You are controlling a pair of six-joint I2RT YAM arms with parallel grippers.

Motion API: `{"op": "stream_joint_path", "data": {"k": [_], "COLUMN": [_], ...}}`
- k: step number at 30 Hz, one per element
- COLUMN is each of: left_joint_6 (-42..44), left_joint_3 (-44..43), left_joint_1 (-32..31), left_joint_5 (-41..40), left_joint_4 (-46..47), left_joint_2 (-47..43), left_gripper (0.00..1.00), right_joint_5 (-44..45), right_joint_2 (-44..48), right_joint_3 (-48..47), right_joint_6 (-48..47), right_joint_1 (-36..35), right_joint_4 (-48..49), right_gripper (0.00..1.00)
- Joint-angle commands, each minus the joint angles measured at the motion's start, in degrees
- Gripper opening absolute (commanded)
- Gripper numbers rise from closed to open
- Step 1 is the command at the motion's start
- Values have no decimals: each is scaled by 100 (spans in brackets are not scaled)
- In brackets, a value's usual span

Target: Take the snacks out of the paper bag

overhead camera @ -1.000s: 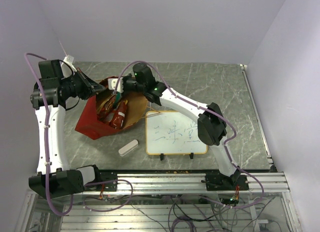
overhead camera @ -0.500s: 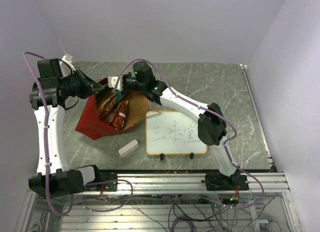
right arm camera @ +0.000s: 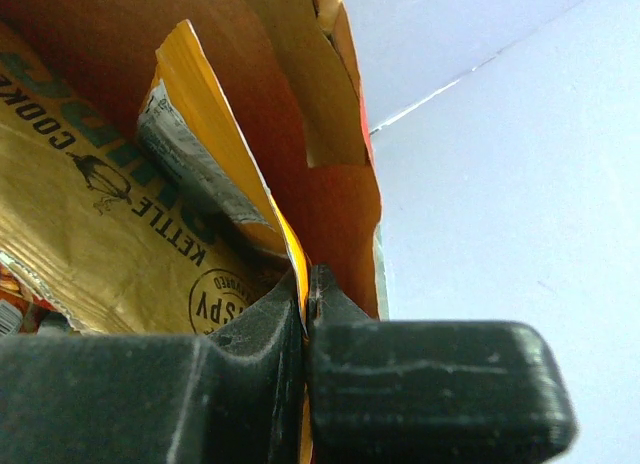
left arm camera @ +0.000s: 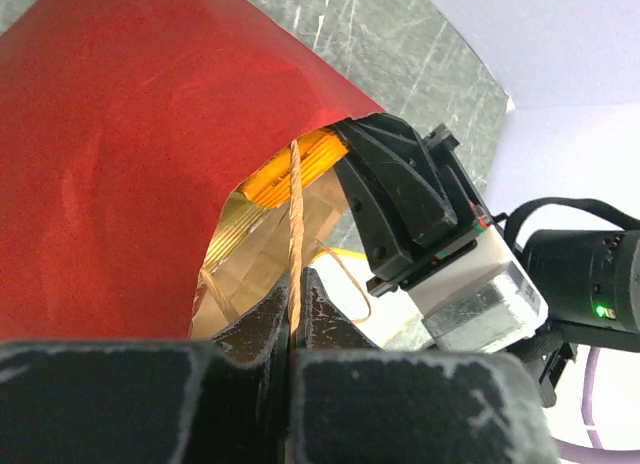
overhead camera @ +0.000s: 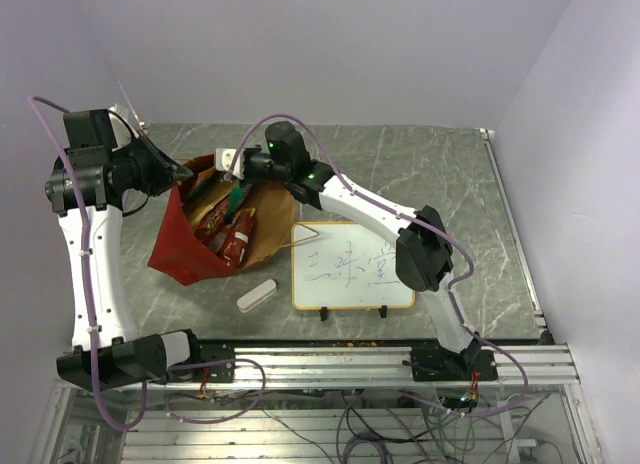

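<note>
The red paper bag (overhead camera: 178,246) lies on its side at the table's left, its brown inside open toward the right. My left gripper (overhead camera: 183,171) is shut on the bag's thin handle (left arm camera: 295,214) and holds the upper edge up. My right gripper (overhead camera: 233,177) reaches into the bag's mouth, shut on the top edge of the large orange snack packet (right arm camera: 110,234). In the left wrist view the red bag wall (left arm camera: 120,164) fills the left and the right gripper's body (left arm camera: 410,214) sits at the mouth. Red snack packets (overhead camera: 236,240) lie inside the bag.
A framed whiteboard (overhead camera: 352,267) with writing lies right of the bag. A small white eraser block (overhead camera: 257,295) sits in front of the bag. The bag's second handle (overhead camera: 305,229) loops onto the whiteboard's corner. Walls close in at the back and both sides.
My left arm has drawn back to the left with the handle, pulling the bag's upper edge with it. The right gripper has stayed at the bag's mouth.
</note>
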State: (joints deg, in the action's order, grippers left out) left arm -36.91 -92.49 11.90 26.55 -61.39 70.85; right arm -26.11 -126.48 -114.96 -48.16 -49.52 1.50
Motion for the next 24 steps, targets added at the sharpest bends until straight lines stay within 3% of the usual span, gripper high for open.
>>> {"op": "stream_joint_path", "data": {"k": [1, 11, 24], "left_joint_6": [-33, -181, -290], "left_joint_3": [-338, -465, -164], "left_joint_1": [85, 120, 137], "left_joint_5": [-480, -902, -750], "left_joint_4": [-279, -379, -228], "left_joint_2": [-36, -19, -155], "left_gripper": [7, 7, 7], "right_joint_5": [-39, 138, 479], "right_joint_2": [431, 818, 1673], "right_joint_3": [-303, -480, -442], "right_joint_6": [375, 869, 1326], "right_joint_1": [-2, -30, -36], "right_joint_4": [466, 566, 419], "right_gripper": [0, 0, 0]}}
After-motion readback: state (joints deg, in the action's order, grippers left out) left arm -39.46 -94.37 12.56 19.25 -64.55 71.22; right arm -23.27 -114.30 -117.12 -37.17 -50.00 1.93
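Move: The orange chips bag is already pinched by its edge in the right fingers, its middle roughly 8 cm below that hand, about 2 cm back and 3 cm to its left, inside the paper bag. From the right hand, the kettle chips bag lies some 4 cm back, 2 cm left and 11 cm down; a red snack bag about 12 cm back, 2 cm right and 16 cm down. For the left hand, the orange bag's middle sits roughly 2 cm ahead, 1 cm right and 14 cm down. The orange chips bag is drawn up through the paper bag's mouth by the right hand, slowly at first and then faster, some 15 cm upward with a small drift back and to the right near the end. The fingers keep their pinch while their tips tilt up about 15 degrees; the left hand still grips the twisted handle and eases about 2 cm left, turning slightly counter-clockwise. ##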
